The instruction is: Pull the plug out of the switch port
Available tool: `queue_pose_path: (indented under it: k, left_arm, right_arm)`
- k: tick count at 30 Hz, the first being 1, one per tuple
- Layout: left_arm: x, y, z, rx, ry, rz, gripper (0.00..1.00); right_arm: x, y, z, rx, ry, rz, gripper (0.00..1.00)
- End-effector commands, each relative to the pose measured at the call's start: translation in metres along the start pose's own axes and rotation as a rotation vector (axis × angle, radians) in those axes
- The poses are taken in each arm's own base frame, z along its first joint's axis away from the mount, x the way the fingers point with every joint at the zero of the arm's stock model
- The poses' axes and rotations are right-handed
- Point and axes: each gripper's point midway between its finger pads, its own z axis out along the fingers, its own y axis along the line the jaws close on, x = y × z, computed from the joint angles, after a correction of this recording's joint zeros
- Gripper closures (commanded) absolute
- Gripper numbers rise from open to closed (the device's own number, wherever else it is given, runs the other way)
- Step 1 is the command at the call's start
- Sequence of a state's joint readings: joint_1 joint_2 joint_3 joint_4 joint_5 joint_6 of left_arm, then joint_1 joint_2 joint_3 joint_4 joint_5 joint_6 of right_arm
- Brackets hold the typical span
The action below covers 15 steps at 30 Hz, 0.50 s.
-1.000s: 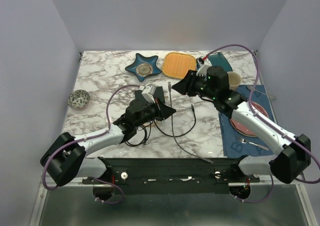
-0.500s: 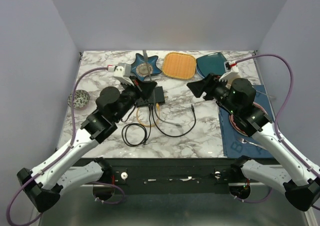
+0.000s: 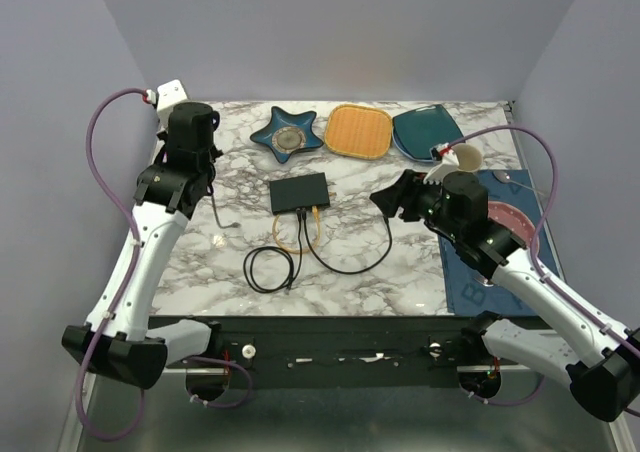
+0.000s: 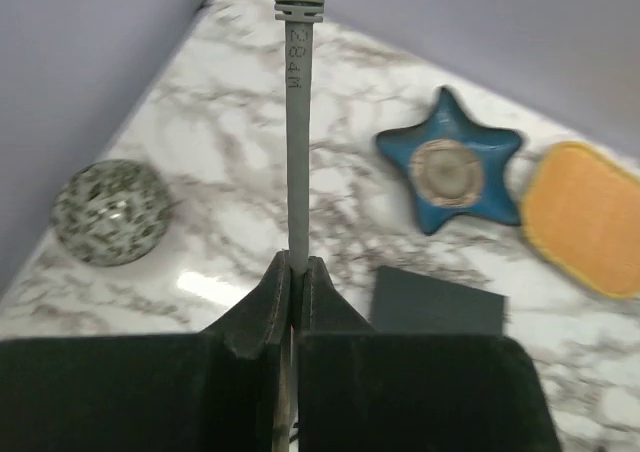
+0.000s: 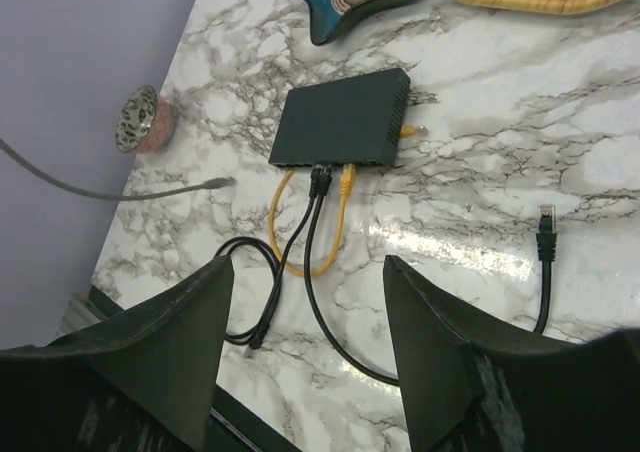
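Observation:
The switch is a flat black box lying mid-table, also seen in the right wrist view. Two black plugs and a yellow plug sit in its near edge. My left gripper is raised at the table's left, shut on a thin grey cable. That cable's plug hangs free of the switch, over the marble to the left. My right gripper hovers right of the switch, open, holding nothing.
A blue star dish, an orange plate and a teal plate line the back. A speckled bowl sits at the left. A cup and a blue mat are at the right. A black cable coil lies near the front.
My left arm swung away from the switch to the far left, carrying the grey cable along, its plug already free of the switch. My right gripper opened wider and shifted slightly nearer.

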<state>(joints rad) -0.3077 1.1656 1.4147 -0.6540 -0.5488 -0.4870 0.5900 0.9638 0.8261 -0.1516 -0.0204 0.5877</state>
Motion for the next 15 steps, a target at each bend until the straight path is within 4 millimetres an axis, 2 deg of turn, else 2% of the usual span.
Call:
queue_pose_path:
  k: [1,4,7,10,12,13,14,15]
  left_arm:
    - [0.014,0.067,0.016,-0.3,0.056,0.064,1.0]
    - [0.008,0.09,0.023,-0.433,0.014,0.11,1.0]
    - [0.012,0.117,0.034,-0.574,0.007,0.143,1.0]
    - [0.031,0.141,0.055,-0.641,0.06,0.091,1.0]
    - [0.062,0.145,0.078,-0.629,0.166,0.026,1.0]
    - [0.074,0.16,0.084,-0.656,0.221,0.004,0.98]
    - [0.091,0.162,0.094,-0.654,0.287,0.003,0.92]
    - [0.098,0.164,0.096,-0.655,0.316,0.0,0.72]
  right_arm:
    - [0.013,0.004,0.003,-0.039,0.029,0.012,0.31]
    - [0.02,0.005,0.008,-0.056,0.056,0.016,0.31]
    - [0.03,0.003,0.012,-0.06,0.083,0.021,0.31]
    - [0.037,0.003,0.015,-0.08,0.102,0.033,0.32]
    - [0.041,0.004,0.017,-0.089,0.109,0.039,0.32]
    - [0.044,0.003,0.018,-0.091,0.118,0.042,0.32]
    - [0.048,0.001,0.018,-0.091,0.124,0.043,0.32]
    - [0.05,-0.001,0.018,-0.088,0.129,0.044,0.32]
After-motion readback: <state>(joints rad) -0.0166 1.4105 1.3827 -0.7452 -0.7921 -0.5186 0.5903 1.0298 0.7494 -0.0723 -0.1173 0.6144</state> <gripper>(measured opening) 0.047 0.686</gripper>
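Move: The left hand holds the grey cable high up; the patterned bowl it swings towards lies about 19 cm to its left, 2 ahead and 33 below. The switch is 17 cm to this hand's right and 4 ahead, the star dish 13 right and 20 ahead, both similarly low. From the open right hand the switch lies some 19 cm left, 11 ahead and 23 below; the loose black plug is 3 right, 5 ahead. The left hand, still pinching the grey cable just behind its plug, sweeps about 14 cm left and sinks some 10 cm towards the patterned bowl, away from the switch, its fingers swinging roughly 30 degrees counter-clockwise and tipping down by about 20. Meanwhile the right hand, empty and with its fingers staying open, eases down about 4 cm and slightly left, drawing a little nearer to the switch without reaching it or the black plug below. ##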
